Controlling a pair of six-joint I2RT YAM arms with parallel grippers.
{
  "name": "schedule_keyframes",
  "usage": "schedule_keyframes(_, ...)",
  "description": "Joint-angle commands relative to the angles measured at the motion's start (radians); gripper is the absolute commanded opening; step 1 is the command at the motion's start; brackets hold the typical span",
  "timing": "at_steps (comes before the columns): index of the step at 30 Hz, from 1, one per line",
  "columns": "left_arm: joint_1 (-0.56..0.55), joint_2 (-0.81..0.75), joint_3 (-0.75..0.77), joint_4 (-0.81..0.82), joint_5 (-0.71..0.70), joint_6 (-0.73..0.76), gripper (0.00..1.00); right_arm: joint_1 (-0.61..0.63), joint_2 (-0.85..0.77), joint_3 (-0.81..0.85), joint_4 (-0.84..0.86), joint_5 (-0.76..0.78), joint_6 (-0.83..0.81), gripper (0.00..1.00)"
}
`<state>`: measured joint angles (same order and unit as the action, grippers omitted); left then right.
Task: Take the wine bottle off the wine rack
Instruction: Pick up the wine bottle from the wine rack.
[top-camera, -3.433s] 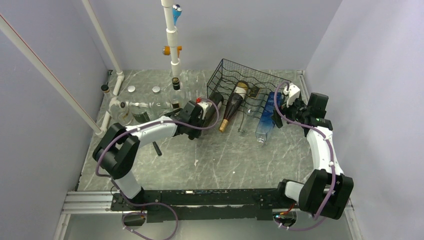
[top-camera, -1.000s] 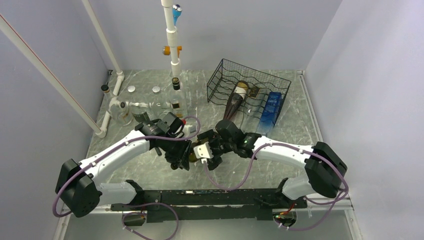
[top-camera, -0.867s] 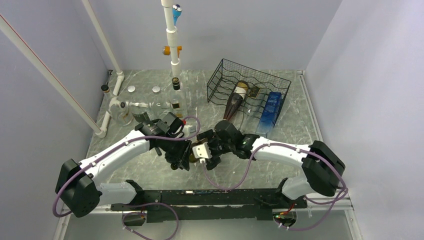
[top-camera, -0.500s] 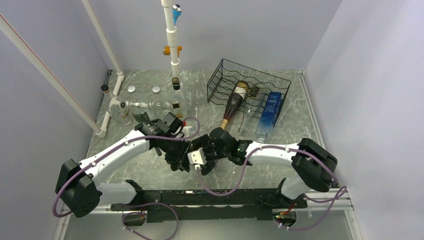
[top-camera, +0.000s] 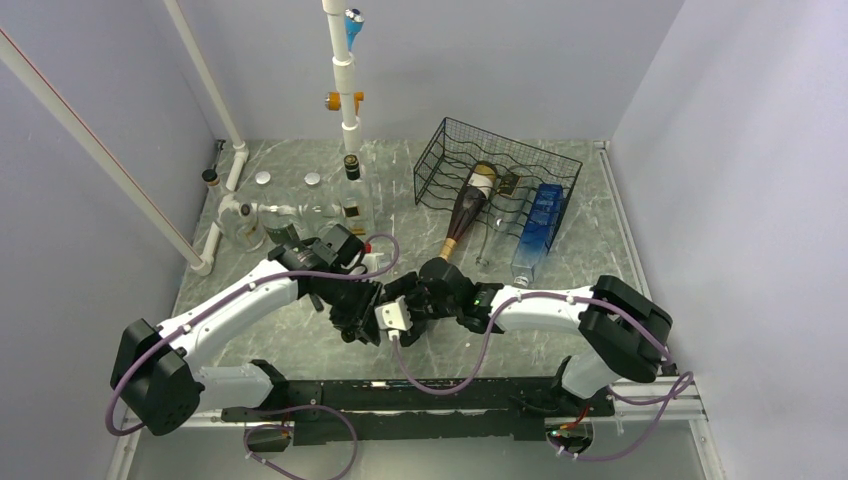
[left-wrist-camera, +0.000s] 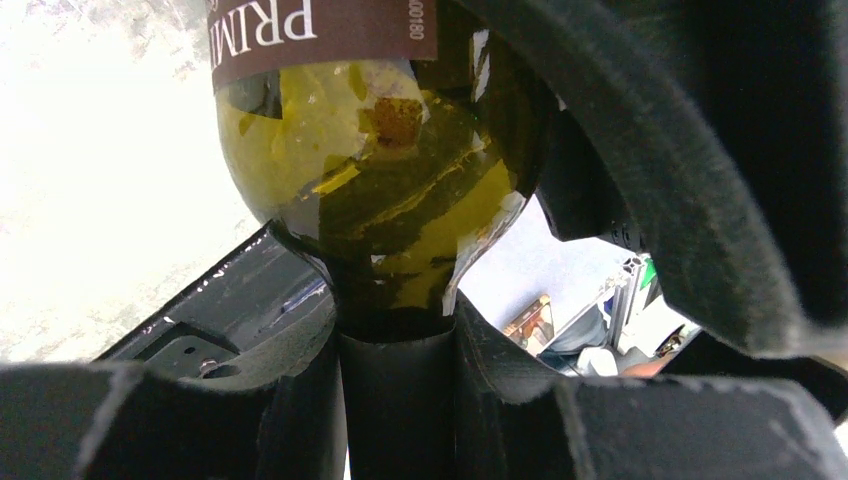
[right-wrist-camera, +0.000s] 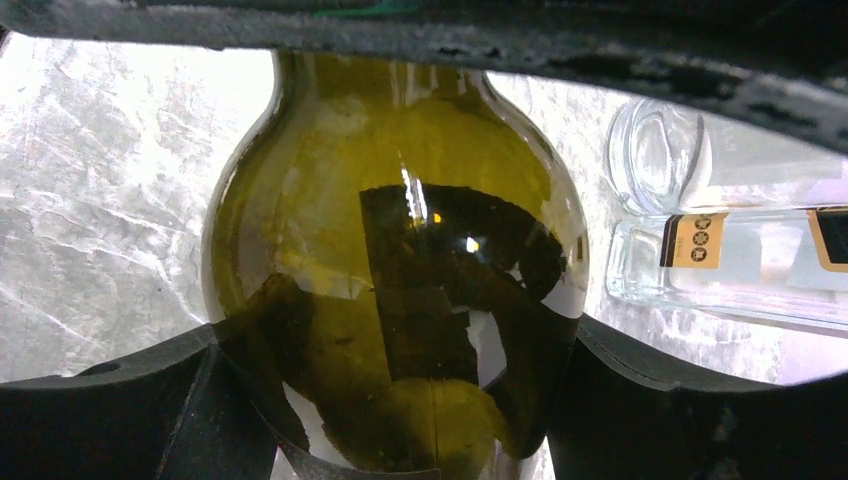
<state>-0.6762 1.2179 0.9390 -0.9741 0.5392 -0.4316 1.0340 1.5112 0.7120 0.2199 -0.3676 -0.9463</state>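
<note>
The wine bottle (left-wrist-camera: 380, 150) is olive-green glass with a brown label, and it hangs over the table's near middle, away from the black wire wine rack (top-camera: 500, 165). My left gripper (left-wrist-camera: 398, 360) is shut on its dark neck. In the right wrist view the bottle's body (right-wrist-camera: 400, 250) fills the space between my right gripper's (right-wrist-camera: 400, 400) fingers, which press it on both sides. In the top view the left gripper (top-camera: 358, 315) and the right gripper (top-camera: 395, 318) meet, and they hide most of the bottle.
A dark bottle with a gold neck (top-camera: 465, 205) and a blue bottle (top-camera: 535, 230) lie on the rack. Clear glass bottles (top-camera: 300, 212) lie at the back left beside an upright one (top-camera: 353, 195). A white pipe frame (top-camera: 345, 90) stands behind them.
My right gripper moved left to the bottle and its jaws narrowed onto the body. The left gripper kept its hold on the neck and moved up and away from the rack.
</note>
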Motion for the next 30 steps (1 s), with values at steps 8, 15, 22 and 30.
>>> schedule_keyframes(8, 0.046, -0.078, 0.017, 0.093, 0.075, 0.011, 0.48, -0.007, 0.011, 0.053, -0.07, -0.083, 0.068, 0.18)
schedule_keyframes(15, 0.076, -0.102, 0.015, 0.067, 0.079, 0.032, 0.67, -0.03, 0.012, 0.064, -0.089, -0.125, 0.097, 0.12)
schedule_keyframes(22, 0.11, -0.14, 0.017, 0.041, 0.053, 0.054, 0.74, -0.059, 0.007, 0.074, -0.108, -0.185, 0.128, 0.1)
schedule_keyframes(30, 0.138, -0.217, 0.028, 0.082, -0.082, 0.031, 0.76, -0.117, -0.003, 0.088, -0.12, -0.28, 0.195, 0.07)
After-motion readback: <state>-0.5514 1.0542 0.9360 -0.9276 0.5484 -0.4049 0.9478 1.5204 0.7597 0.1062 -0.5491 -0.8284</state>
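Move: The left hand still grips the wine bottle's neck, with the bottle's middle about 8 cm ahead, 7 cm to the right and roughly level; the hammer lies some 8 cm ahead and 12 cm left, 11 cm below. The right hand already clasps the body near the shoulder, the bottle's middle about 1 cm ahead and 2 cm right; the brown rack bottle lies roughly 22 cm ahead and 14 cm right, 3 cm lower. Left fingers open, letting go of the neck, and rise forward about 5 cm; right hand keeps the bottle, rolling slightly. ##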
